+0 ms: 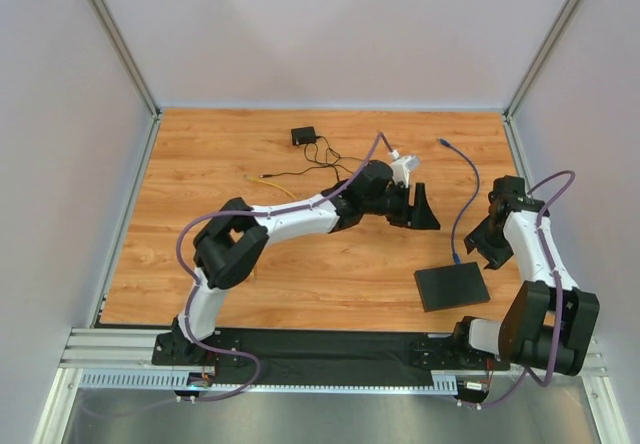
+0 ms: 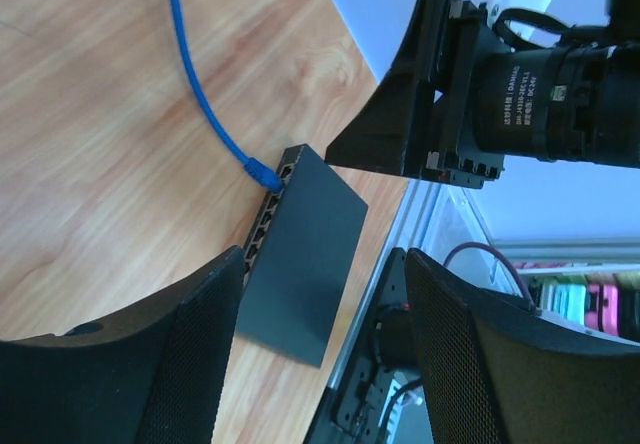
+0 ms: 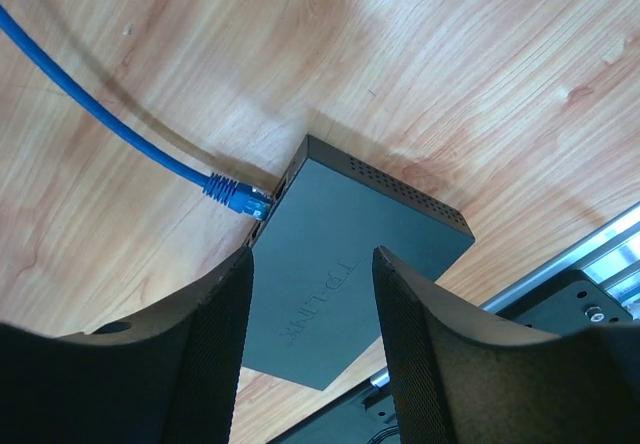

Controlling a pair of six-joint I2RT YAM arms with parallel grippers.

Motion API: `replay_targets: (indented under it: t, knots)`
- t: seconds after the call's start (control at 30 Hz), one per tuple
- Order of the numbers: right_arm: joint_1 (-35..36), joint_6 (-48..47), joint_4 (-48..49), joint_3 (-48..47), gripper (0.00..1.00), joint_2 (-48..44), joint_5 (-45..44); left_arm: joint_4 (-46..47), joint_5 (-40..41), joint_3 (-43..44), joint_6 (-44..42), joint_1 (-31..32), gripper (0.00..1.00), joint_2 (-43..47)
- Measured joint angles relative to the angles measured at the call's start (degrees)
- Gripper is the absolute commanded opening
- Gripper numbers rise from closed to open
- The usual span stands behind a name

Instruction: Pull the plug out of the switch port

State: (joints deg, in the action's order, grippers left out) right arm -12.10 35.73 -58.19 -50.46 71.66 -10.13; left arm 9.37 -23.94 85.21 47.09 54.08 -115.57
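The flat black switch [image 1: 451, 286] [image 2: 300, 254] [image 3: 350, 264] lies near the table's front right edge. Its row of ports [image 2: 262, 226] faces the blue cable [image 1: 467, 199]. The cable's blue plug [image 3: 238, 195] [image 2: 262, 173] is seated in one of the ports. My right gripper [image 1: 487, 246] [image 3: 312, 259] hovers open above the switch and holds nothing. My left gripper [image 1: 421, 210] [image 2: 322, 264] hangs open further left, above the table, also holding nothing.
A small black adapter [image 1: 304, 135] with a thin black cord sits at the back. A yellow wire [image 1: 276, 182] lies near it. The aluminium rail [image 1: 330, 349] borders the near edge just in front of the switch. Grey walls enclose the table.
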Motion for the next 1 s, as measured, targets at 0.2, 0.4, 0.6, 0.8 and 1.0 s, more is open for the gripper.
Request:
replay_targets:
  t: [0.2,0.4,0.6,0.8,1.0]
  knots:
    - [0.0,0.0,1.2,0.0,0.53,4.5,-0.7,-1.4,-1.6,7.7,0.5,2.7,0.72,-10.5]
    - [0.0,0.2,2.5,0.2,0.53,7.5,-1.9,-4.4,-1.7,12.1,1.4,3.5,0.70,-15.6]
    - [0.0,0.2,3.7,2.2,0.52,9.2,-2.8,-5.2,-2.2,15.2,3.2,3.7,0.67,-18.2]
    - [0.0,0.2,3.9,2.2,0.52,9.3,-3.1,-5.6,-2.3,15.9,4.2,3.9,0.67,-19.5]
    - [0.0,0.2,4.0,2.1,0.53,9.4,-3.1,-6.3,-2.4,16.0,4.9,4.7,0.68,-20.3]
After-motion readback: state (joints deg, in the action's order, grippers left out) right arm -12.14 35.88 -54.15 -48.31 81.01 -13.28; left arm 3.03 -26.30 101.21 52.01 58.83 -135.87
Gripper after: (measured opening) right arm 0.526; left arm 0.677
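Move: The blue plug in the switch port lies about 12 cm right of the left hand, 5 cm back towards the base and some 15 cm below. The switch's middle is 7 cm back of the plug and 1 cm to its left. The blue cable's bend lies 17 cm ahead of the plug and 5 cm right. From the right hand the switch's middle is about 5 cm back, 5 cm left and 7 cm below, the plug some 2 cm ahead, 4 cm left and 5 cm below. Towards the blue plug comes the left hand, sinking about 10 cm while going some 6 cm right and a little back, fast at first and then easing; its open fingers tilt slightly steeper. Over the switch's right end the right hand sinks about 4 cm, its half-open fingertips tipping back, then holds there; whether they touch the switch can't be seen. ##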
